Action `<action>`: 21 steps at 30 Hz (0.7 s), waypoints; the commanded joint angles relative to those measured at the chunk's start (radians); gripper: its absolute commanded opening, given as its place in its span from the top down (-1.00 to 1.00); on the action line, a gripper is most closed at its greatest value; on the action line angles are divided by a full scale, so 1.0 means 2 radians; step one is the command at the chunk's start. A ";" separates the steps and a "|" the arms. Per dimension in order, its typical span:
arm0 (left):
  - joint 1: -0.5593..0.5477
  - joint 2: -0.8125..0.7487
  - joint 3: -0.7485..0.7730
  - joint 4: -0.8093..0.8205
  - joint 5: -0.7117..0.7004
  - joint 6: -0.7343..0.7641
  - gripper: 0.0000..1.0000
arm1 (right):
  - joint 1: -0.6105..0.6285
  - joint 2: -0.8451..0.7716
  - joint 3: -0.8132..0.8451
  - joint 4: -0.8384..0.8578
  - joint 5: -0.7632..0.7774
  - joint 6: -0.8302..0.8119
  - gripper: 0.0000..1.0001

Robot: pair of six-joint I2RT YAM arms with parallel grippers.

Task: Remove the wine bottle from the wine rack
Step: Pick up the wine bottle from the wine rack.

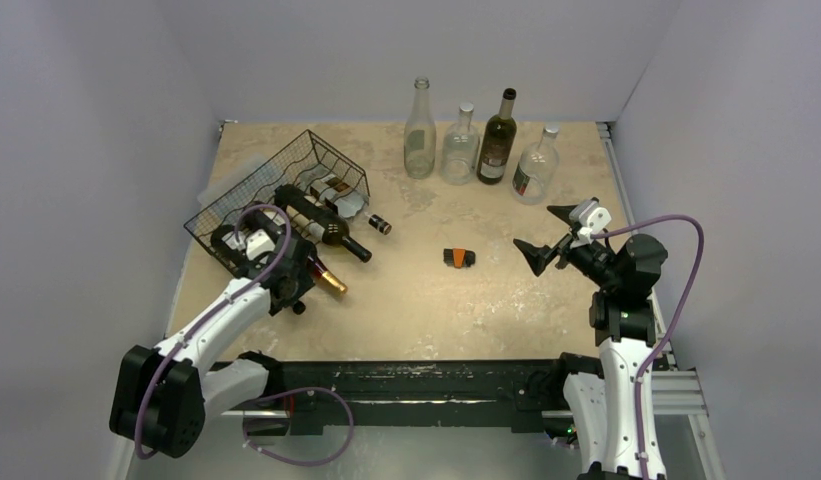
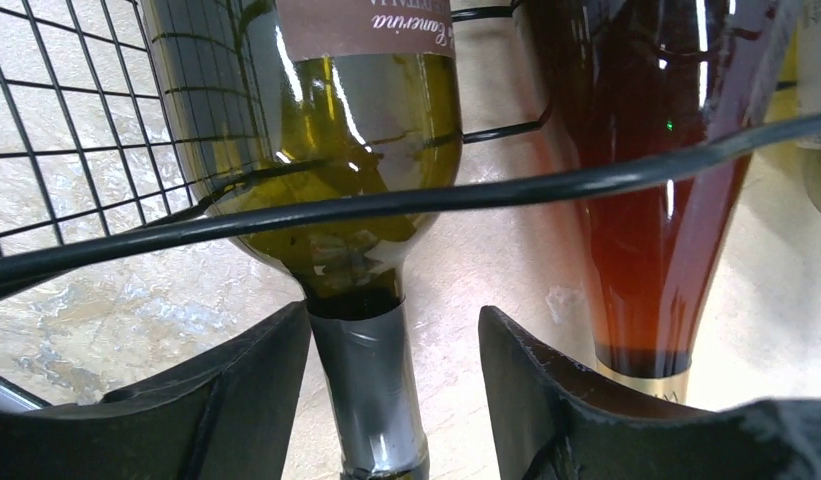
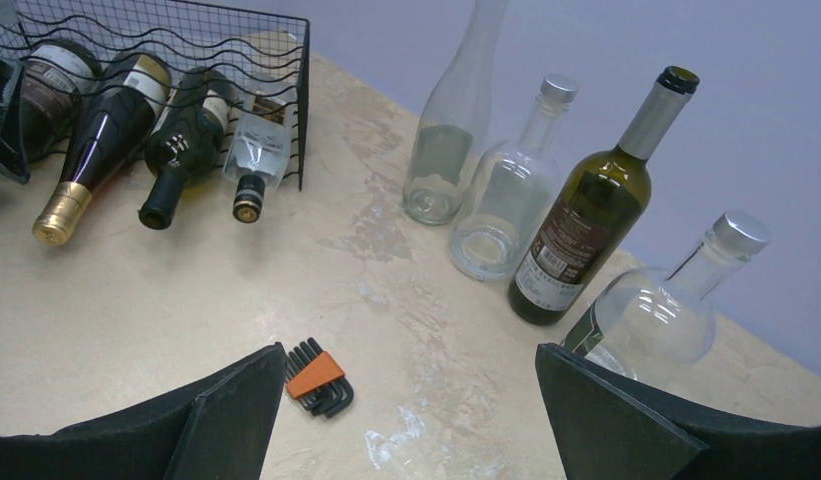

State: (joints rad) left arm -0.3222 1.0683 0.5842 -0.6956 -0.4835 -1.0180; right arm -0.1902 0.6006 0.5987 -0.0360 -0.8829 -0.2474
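Observation:
The black wire wine rack [image 1: 276, 180] sits at the table's far left with several bottles lying in it, necks toward me. In the left wrist view the wine bottle [image 2: 366, 370], green glass with a grey foil neck, lies under a rack wire [image 2: 386, 205]. My left gripper [image 2: 396, 312] straddles that neck. Its left finger [image 2: 246, 390] touches the foil, while a gap still separates the neck from the right finger [image 2: 546, 390], so it is open. From above, the left gripper [image 1: 241, 245] covers this bottle. My right gripper [image 1: 544, 230] hovers open and holds nothing.
A red-brown bottle with a gold foil neck [image 2: 656, 200] lies just right of the green one. Several bottles stand at the back, among them a dark green one [image 1: 498, 140] and a clear one [image 1: 536, 165]. An orange hex-key set [image 1: 458, 258] lies mid-table.

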 commanded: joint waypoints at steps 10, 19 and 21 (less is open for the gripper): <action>0.001 0.013 -0.012 0.027 -0.027 -0.035 0.14 | -0.001 -0.006 0.003 0.014 -0.005 0.003 -0.98; 0.001 -0.041 -0.023 0.022 -0.001 -0.025 0.88 | 0.000 -0.007 0.003 0.013 -0.004 0.003 -0.98; 0.001 -0.059 -0.026 0.020 0.013 -0.021 1.00 | -0.001 -0.007 0.004 0.013 -0.004 0.003 -0.98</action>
State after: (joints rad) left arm -0.3202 1.0264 0.5335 -0.6903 -0.5034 -1.0828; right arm -0.1902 0.5991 0.5987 -0.0364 -0.8822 -0.2474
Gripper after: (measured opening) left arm 0.333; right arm 0.987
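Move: Between the left hand's open fingers, nearer the left one, lies the wine bottle's neck, about 1 cm back, 1 cm left and 1 cm below; the wine bottle's middle is some 6 cm ahead and 7 cm left, about level. The gold-capped bottle's middle lies roughly 11 cm ahead and 4 cm right, the dark bottle's some 18 cm ahead and 10 cm right. From the right hand the wine bottle is about 67 cm left, 2 cm ahead and 23 cm lower. Sinking about 1 cm over the wine bottle's neck, the left hand then closes its fingers from well open to about a third. It edges roughly 1 cm back and a little left as they pinch the dark capsule from both sides just below the shoulder; the grip effort rises as they stop on it. The wrist turns barely 5 degrees counter-clockwise. ##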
